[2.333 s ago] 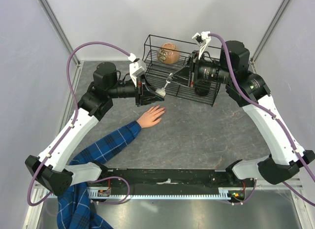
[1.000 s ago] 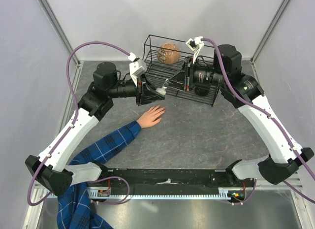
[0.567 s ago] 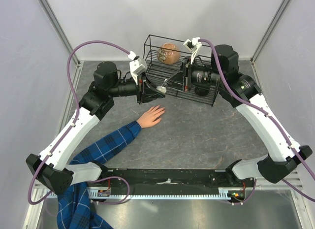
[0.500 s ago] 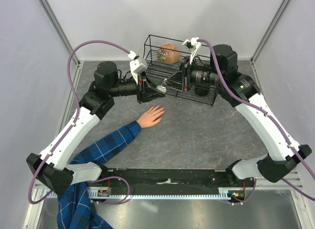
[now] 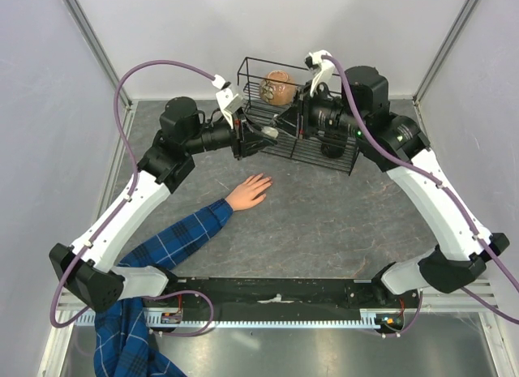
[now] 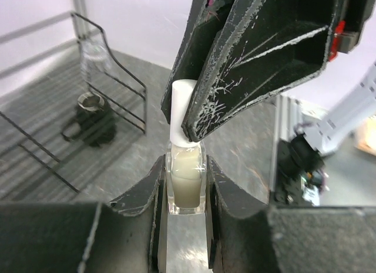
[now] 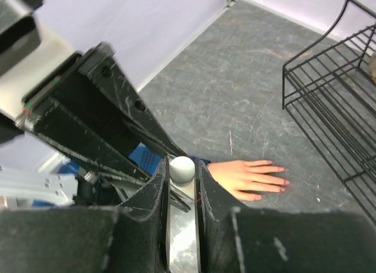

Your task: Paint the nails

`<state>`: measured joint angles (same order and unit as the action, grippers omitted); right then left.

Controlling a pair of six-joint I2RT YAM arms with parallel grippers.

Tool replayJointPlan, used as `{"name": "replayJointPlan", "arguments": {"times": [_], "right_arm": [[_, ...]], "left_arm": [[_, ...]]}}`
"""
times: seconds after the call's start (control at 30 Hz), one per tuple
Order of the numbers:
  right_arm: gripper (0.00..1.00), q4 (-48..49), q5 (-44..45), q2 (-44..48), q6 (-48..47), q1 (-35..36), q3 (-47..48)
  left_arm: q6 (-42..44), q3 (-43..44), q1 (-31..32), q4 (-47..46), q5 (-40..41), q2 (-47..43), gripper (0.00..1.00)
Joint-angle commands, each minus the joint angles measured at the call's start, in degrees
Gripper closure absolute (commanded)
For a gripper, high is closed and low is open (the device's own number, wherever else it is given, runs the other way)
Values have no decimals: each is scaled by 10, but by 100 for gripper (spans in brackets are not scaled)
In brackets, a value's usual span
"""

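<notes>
A skin-coloured hand (image 5: 250, 190) with a blue plaid sleeve (image 5: 174, 239) lies flat on the grey table, its tiny pinkish nails (image 5: 268, 181) pointing right. It also shows in the right wrist view (image 7: 249, 178), nails (image 7: 282, 179) bare of any brush. My left gripper (image 5: 261, 137) is shut on a small clear bottle (image 6: 186, 179) of pale liquid, held in the air behind the hand. My right gripper (image 5: 284, 122) meets it and is shut on the bottle's white cap (image 7: 181, 167), which sits on the bottle (image 6: 183, 108). No brush shows.
A black wire basket (image 5: 304, 142) stands at the back, holding a brown ball (image 5: 277, 88) and a dark object (image 6: 88, 108). Its wires are well below both grippers (image 7: 329, 97). Grey walls close in the table on three sides.
The right gripper moved left and brought the cap with its brush down onto the bottle. Both grippers then shifted back toward the basket. The hand has not moved.
</notes>
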<state>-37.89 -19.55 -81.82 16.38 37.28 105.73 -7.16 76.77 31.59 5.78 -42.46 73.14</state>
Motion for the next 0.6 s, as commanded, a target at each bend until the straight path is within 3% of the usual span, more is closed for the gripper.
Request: {"name": "replayJointPlan", "arguments": {"times": [0.0, 0.1, 0.3, 0.43, 0.57], "right_arm": [[100, -116, 23, -59, 70, 29, 101], [100, -189, 57, -107, 101, 39, 185], [100, -347, 169, -199, 173, 47, 324], [100, -373, 228, -226, 211, 63, 372], [100, -329, 252, -193, 233, 63, 322]], "left_arm": [[13, 35, 23, -161, 71, -9, 98], [96, 43, 49, -168, 151, 9, 98], [361, 105, 150, -194, 358, 94, 98], [410, 125, 201, -253, 452, 140, 98], [353, 121, 213, -285, 454, 147, 98]]}}
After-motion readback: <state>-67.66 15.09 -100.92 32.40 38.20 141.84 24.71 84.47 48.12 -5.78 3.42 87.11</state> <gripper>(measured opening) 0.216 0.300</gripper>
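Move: The capped end of the bottle sits between the hands: the left already grips the bottle, with the cap about 4 cm above and 1 cm ahead of its fingers; the right already grips the cap, with the bottle about 4 cm below and 1 cm back. From the left hand, nearly 40 cm down, the mannequin hand lies about 5 cm back and 6 cm left, and the black mug about 14 cm ahead and 19 cm right. Bottle and cap are twisted against each other in mid-air, the right hand turning its cap some 35 degrees clockwise while the left swings the bottle about 30 degrees counter-clockwise and rolls it about its fingers. Both hands travel forward towards the rack, roughly 10 cm left and 7 cm right, rising slightly at first, then sinking as they veer to the right. Both keep their grips. ##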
